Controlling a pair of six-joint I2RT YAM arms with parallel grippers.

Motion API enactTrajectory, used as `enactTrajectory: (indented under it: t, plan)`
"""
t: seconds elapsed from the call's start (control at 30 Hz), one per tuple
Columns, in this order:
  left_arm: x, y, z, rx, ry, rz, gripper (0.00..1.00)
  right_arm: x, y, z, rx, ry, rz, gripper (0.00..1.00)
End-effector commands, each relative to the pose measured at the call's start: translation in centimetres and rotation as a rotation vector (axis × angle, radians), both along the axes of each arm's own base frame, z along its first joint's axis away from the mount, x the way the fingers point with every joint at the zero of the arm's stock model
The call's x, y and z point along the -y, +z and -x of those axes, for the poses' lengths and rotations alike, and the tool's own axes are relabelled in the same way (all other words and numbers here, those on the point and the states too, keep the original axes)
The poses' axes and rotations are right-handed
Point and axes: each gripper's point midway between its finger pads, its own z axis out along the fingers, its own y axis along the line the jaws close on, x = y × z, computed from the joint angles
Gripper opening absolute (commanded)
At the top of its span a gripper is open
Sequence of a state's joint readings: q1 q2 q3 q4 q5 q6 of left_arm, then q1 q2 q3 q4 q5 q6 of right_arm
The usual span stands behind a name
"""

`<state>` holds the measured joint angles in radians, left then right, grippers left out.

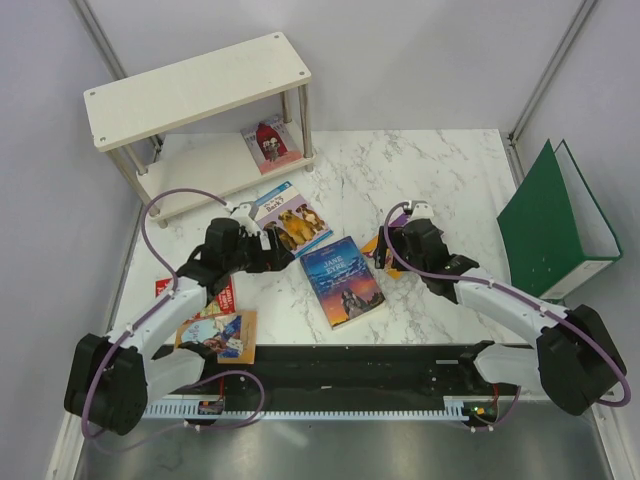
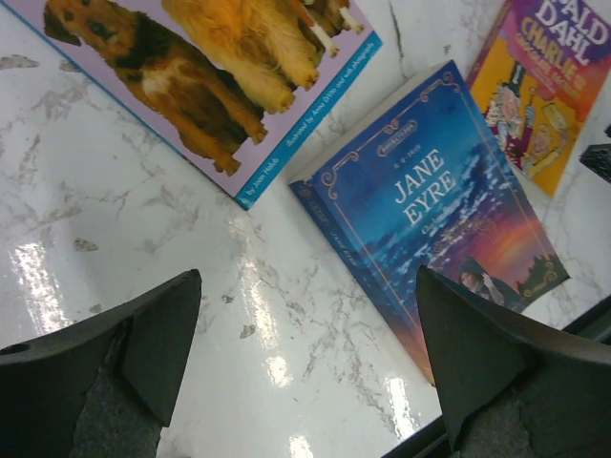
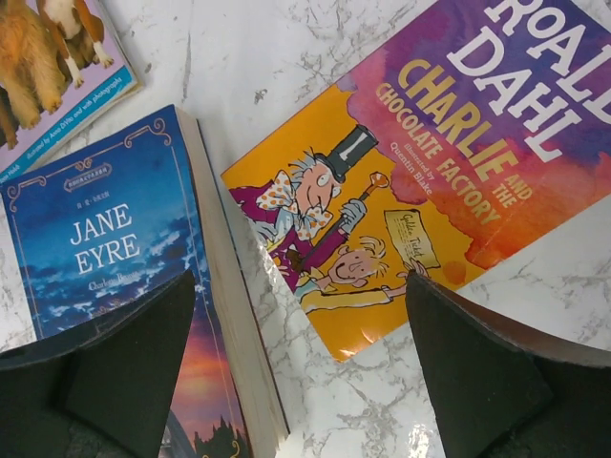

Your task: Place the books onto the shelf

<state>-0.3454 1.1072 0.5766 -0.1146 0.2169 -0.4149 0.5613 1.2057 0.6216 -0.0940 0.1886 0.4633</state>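
The cream shelf (image 1: 200, 85) stands at the back left, with one book (image 1: 270, 142) leaning on its lower board. Flat on the marble lie the dogs book (image 1: 290, 222), blue Jane Eyre (image 1: 342, 280), a red book (image 1: 222, 298) and an orange-brown one (image 1: 218, 336). My left gripper (image 2: 307, 277) hovers open over bare marble, Jane Eyre (image 2: 430, 191) by its right finger and the dogs book (image 2: 210, 67) beyond. My right gripper (image 3: 301, 277) is open above the gap between Jane Eyre (image 3: 105, 229) and the Roald Dahl book (image 3: 430, 162). Both hold nothing.
A large green ring binder (image 1: 555, 225) stands open at the right edge of the table. Grey walls close in the left, back and right sides. The arms' black base rail (image 1: 350, 370) runs along the near edge.
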Motion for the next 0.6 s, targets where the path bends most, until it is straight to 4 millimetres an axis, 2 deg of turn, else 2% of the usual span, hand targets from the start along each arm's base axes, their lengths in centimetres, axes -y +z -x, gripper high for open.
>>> enactTrajectory:
  t: [0.0, 0.07, 0.1, 0.17, 0.23, 0.3, 0.33, 0.4, 0.43, 0.53, 0.57]
  plan:
    - [1.7, 2.2, 0.1, 0.048, -0.028, 0.129, 1.0, -1.5, 2.0, -1.0, 0.027, 0.003, -0.071, 0.98]
    - [0.8, 0.9, 0.2, -0.04, 0.054, 0.098, 1.0, -1.7, 1.7, -0.9, 0.016, 0.0, -0.083, 0.98]
    - [0.4, -0.4, 0.1, -0.092, 0.076, 0.062, 1.0, -2.0, 1.7, -0.8, 0.01, 0.001, -0.09, 0.98]
    - [0.2, -1.5, 0.5, -0.156, 0.07, 0.023, 1.0, -2.4, 1.4, -0.5, -0.001, 0.015, -0.093, 0.98]
    - [-1.3, -3.3, 0.4, -0.226, 0.164, -0.043, 1.0, -2.8, 1.4, -0.2, -0.003, 0.033, -0.092, 0.98]
    - [-4.0, -4.1, 0.4, -0.284, 0.307, -0.159, 1.0, -3.5, 1.3, 0.5, -0.014, 0.06, -0.083, 0.98]
    - [-4.7, -5.1, 0.6, -0.339, 0.366, -0.183, 1.0, -3.6, 1.1, 0.7, -0.02, 0.061, -0.079, 0.98]
    - [-5.8, -5.6, 0.9, -0.398, 0.417, -0.247, 1.0, -3.9, 0.7, 1.6, -0.035, 0.078, -0.081, 0.98]
    - [-6.2, -6.8, 1.3, -0.455, 0.414, -0.282, 1.0, -4.0, 0.6, 1.8, -0.04, 0.077, -0.09, 0.98]
    - [-5.9, -7.7, 1.7, -0.534, 0.36, -0.329, 1.0, -4.4, 0.2, 2.7, -0.057, 0.105, -0.103, 0.98]
    - [-5.9, -8.6, 2.0, -0.568, 0.347, -0.347, 1.0, -4.7, 0.3, 2.9, -0.052, 0.122, -0.108, 0.98]
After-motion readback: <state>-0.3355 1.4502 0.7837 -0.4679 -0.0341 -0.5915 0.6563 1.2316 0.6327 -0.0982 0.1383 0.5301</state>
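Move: Lying some 18 cm to the left hand's left and 5 cm nearer the base is the red book; the orange picture book is about 16 cm left and 16 cm back of that hand, the dog book about 15 cm straight ahead. From the right hand, Jane Eyre is some 14 cm left and 3 cm back, with the Charlie book about 10 cm ahead. The books are roughly 9 cm below the left hand, 8 cm below the right. Dropping about 7 cm after a tiny lift, the left hand swings some 5 cm left towards the red book over bare table, its fingers tipping steeply down and turning counter-clockwise. The right hand glides about 4 cm left and 2 cm back towards Jane Eyre's right long edge, hardly changing height; both grippers stay wide open. ##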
